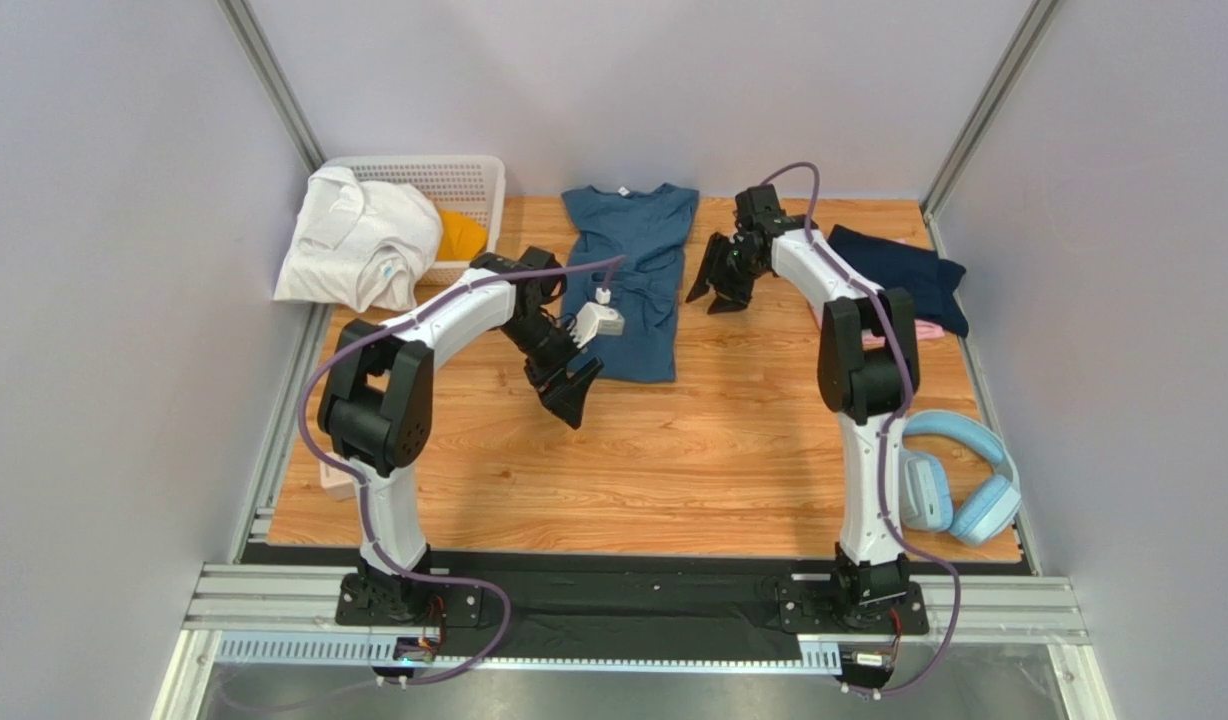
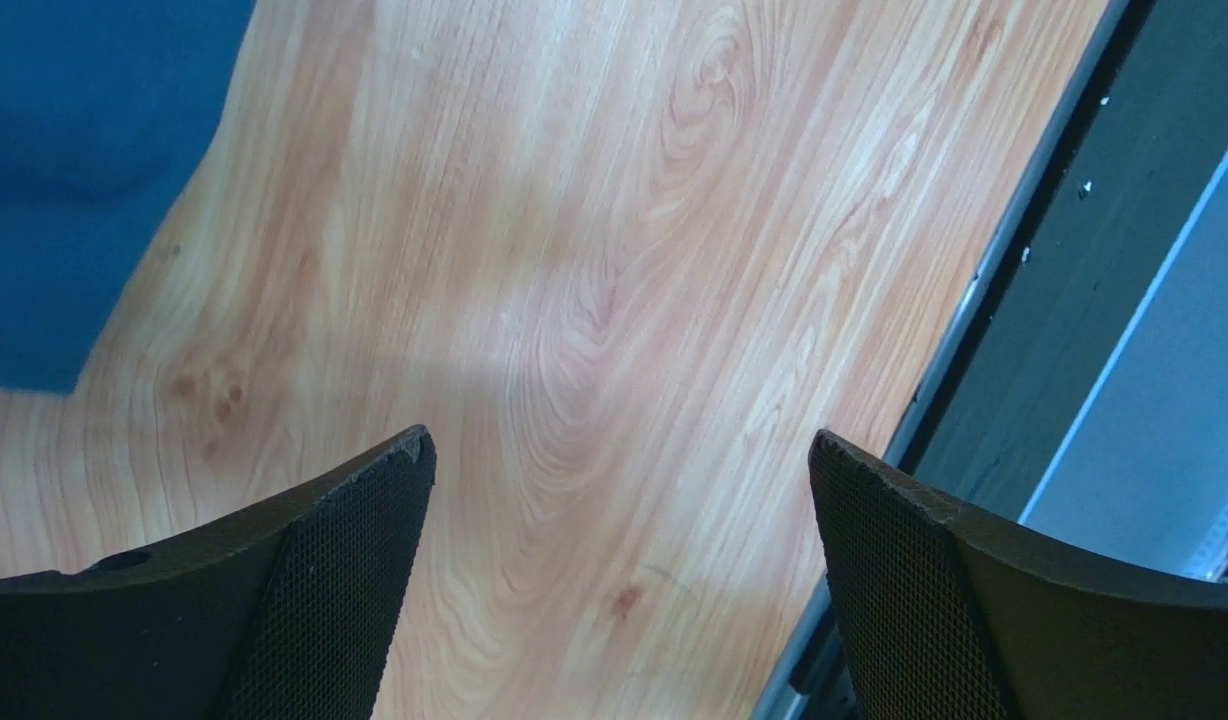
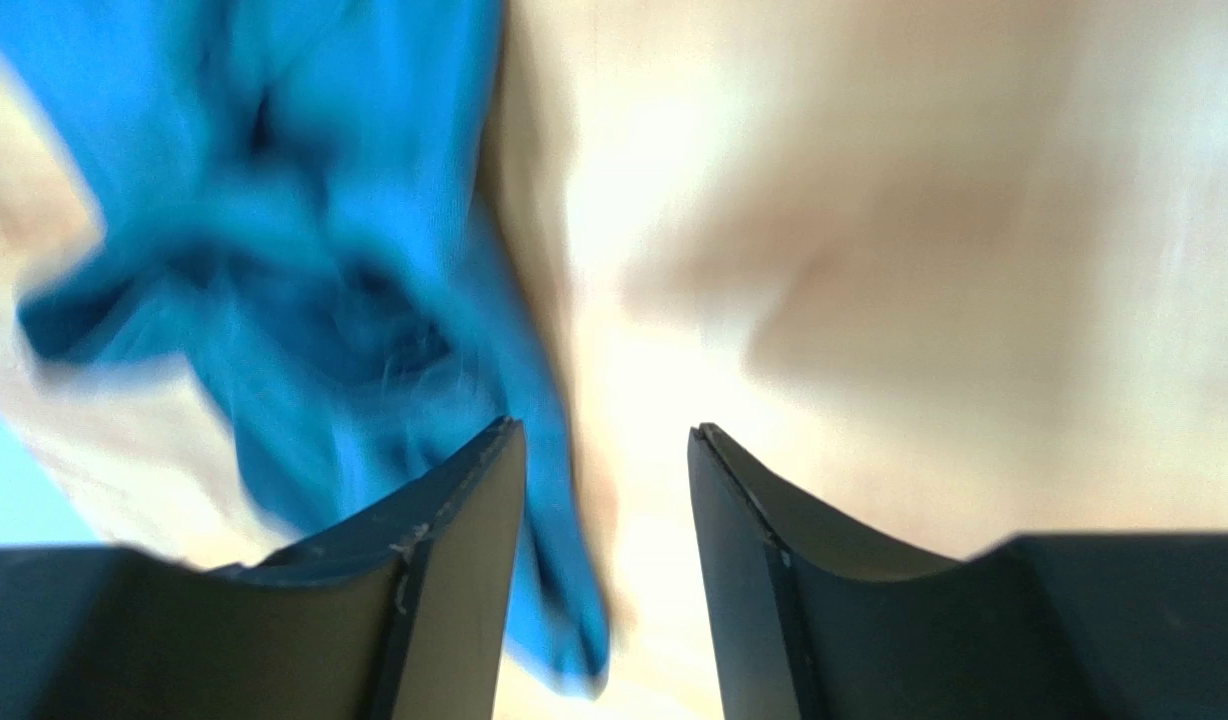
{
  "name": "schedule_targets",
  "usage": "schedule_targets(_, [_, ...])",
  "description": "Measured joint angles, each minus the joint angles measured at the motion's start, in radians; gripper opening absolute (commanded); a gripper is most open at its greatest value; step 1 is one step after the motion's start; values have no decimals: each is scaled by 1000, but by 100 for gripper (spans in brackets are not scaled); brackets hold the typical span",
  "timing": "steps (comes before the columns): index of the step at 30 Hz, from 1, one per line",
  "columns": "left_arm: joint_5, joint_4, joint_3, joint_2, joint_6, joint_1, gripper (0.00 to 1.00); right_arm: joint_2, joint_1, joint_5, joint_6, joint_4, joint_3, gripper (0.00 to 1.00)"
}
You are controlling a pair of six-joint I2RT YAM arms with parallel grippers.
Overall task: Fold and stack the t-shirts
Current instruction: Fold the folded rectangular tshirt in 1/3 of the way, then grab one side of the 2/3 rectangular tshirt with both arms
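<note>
A slate-blue t-shirt [image 1: 631, 278] lies lengthwise at the back middle of the wooden table [image 1: 695, 450], its sides folded in. My left gripper [image 1: 572, 393] hangs open just off the shirt's lower left corner. In the left wrist view that gripper [image 2: 617, 438] is wide apart over bare wood, with the blue shirt [image 2: 64, 150] at the upper left. My right gripper [image 1: 721, 285] sits beside the shirt's right edge. In its blurred wrist view the right gripper [image 3: 602, 429] stands apart with nothing gripped, and blue cloth [image 3: 320, 285] lies beyond the left finger. A dark navy shirt [image 1: 898, 278] lies at the back right over a pink one [image 1: 936, 333].
A white garment [image 1: 357, 237] spills from the white lattice basket [image 1: 455, 180] at the back left, and an orange one lies inside it. Light-blue headphones [image 1: 958, 480] rest at the table's right edge. Grey walls enclose the table on three sides.
</note>
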Motion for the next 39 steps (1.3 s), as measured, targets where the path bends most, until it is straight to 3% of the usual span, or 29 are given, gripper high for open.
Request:
schedule_targets(4, [-27,26,-37,-75,-19,34,100,-248,37,-24,-1,31,-264,53])
schedule_targets(7, [-71,95,-31,-108,-76,63,100,-335,95,-61,3,61,-350,53])
schedule_targets(13, [-127,161,79,28,-196,78,100,-312,188,-105,23,109,-443,54])
schedule_targets(18, [-163,158,82,151,-276,77,100,-289,179,-110,31,113,-490,54])
schedule_targets(39, [-260,169,211,230,-454,82,100,-253,168,-151,69,179,-531,49])
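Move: The t-shirt's near-right corner lies about 14 cm back and 7 cm to the left of the right hand, some 3 cm lower; its collar is roughly 19 cm ahead and 16 cm left, the navy pile about 32 cm to the right and 3 cm ahead. From the left hand, the near-left corner is some 9 cm ahead, 2 cm left and 6 cm below; the basket stands 36 cm ahead and 25 cm left. Right swings back-left 15 cm, open fingers around near-right corner; left goes 10 cm forward and down towards near-left. ##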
